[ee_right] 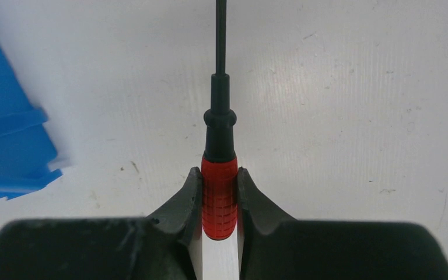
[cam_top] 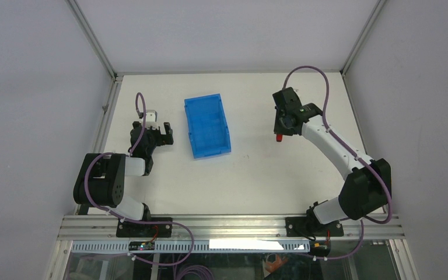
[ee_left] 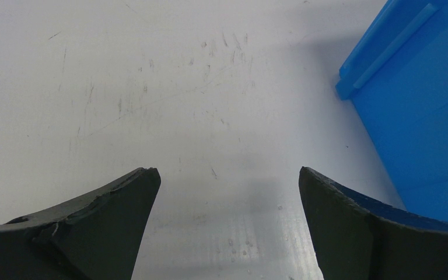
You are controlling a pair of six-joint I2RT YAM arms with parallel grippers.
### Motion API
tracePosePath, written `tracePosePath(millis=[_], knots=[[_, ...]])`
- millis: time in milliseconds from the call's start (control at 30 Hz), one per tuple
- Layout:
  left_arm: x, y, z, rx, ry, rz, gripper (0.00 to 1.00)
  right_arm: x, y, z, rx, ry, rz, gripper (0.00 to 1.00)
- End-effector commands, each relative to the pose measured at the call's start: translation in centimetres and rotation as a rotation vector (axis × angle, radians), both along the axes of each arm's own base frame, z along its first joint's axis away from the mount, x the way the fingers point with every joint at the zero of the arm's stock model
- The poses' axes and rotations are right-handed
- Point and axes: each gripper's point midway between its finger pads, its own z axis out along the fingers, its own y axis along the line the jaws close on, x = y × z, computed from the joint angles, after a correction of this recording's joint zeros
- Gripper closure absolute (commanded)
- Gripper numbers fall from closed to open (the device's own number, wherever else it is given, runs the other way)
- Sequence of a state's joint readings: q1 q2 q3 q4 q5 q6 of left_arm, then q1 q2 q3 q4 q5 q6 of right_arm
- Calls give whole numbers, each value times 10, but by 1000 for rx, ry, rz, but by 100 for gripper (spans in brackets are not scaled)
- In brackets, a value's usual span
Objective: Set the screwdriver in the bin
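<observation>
The screwdriver (ee_right: 219, 192) has a short red handle and a thin black shaft. My right gripper (ee_right: 219, 185) is shut on the red handle, with the shaft pointing straight ahead over the white table. From above, the right gripper (cam_top: 282, 129) is right of the bin, and the red handle end (cam_top: 279, 138) shows below it. The translucent blue bin (cam_top: 207, 125) stands at the table's middle; its corner shows at the left edge of the right wrist view (ee_right: 6, 146). My left gripper (ee_left: 227, 192) is open and empty, just left of the bin (ee_left: 420, 111).
The enclosure's metal frame rails (cam_top: 102, 111) run along the table's left, right and far edges. A purple cable (cam_top: 312, 73) loops above the right arm. The white tabletop (cam_top: 256, 169) lies bare between the bin and the right arm.
</observation>
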State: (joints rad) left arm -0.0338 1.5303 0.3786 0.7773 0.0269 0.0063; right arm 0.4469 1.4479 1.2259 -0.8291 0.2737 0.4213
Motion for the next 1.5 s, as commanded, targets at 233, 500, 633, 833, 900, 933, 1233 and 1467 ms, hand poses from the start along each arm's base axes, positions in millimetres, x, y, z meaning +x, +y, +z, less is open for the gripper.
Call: tracePosePath(millis=[233,500,633,833,900,933,1233,1467], knots=[[5,-4,16,-18,-54,-2,1,11,92,114,53,-238,265,100],[5,-4,16,-18,-54,-3,1,6,211,137,191,-289,533,100],[5,-4,17,-18,-54,-4,1,13,249,126,170,-284,583,100],[5,-4,17,-18,-54,-3,1,34,272,78,112,-242,544,100],[5,-4,17,-18,-54,-4,1,37,277,58,109,-221,543,100],[5,-4,16,-18,-54,-3,1,36,280,45,109,-202,547,100],[5,-4,17,-18,-54,-2,1,49,287,-42,42,-115,471,100],[5,-4,16,-18,-54,-2,1,52,284,-89,10,-49,431,96]])
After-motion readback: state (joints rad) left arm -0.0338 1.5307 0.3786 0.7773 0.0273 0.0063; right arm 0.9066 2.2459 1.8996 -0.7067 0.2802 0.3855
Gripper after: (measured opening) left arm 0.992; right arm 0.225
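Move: The right hand already grips the screwdriver by its red handle, shaft forward, its middle about 3 cm ahead and 1 cm above; the blue bin's middle lies roughly 28 cm to the left, 8 cm ahead and 12 cm lower. The open left gripper stands beyond the bin, about 50 cm left, 6 cm ahead and 10 cm below the right hand. From the left hand the bin is some 22 cm right, 2 cm ahead and 2 cm lower. Keeping its pinch on the red handle, the right hand swings about 28 cm left to the blue bin in an arch, rising 12 cm in the first third while the fingers tip up slightly, and turning some 30 degrees counter-clockwise. Once over the bin it sinks about 20 cm from the top of the arch and eases 3 cm forward, the fingers tipping back down, so that it lowers the still-held screwdriver between the long walls towards the floor. ##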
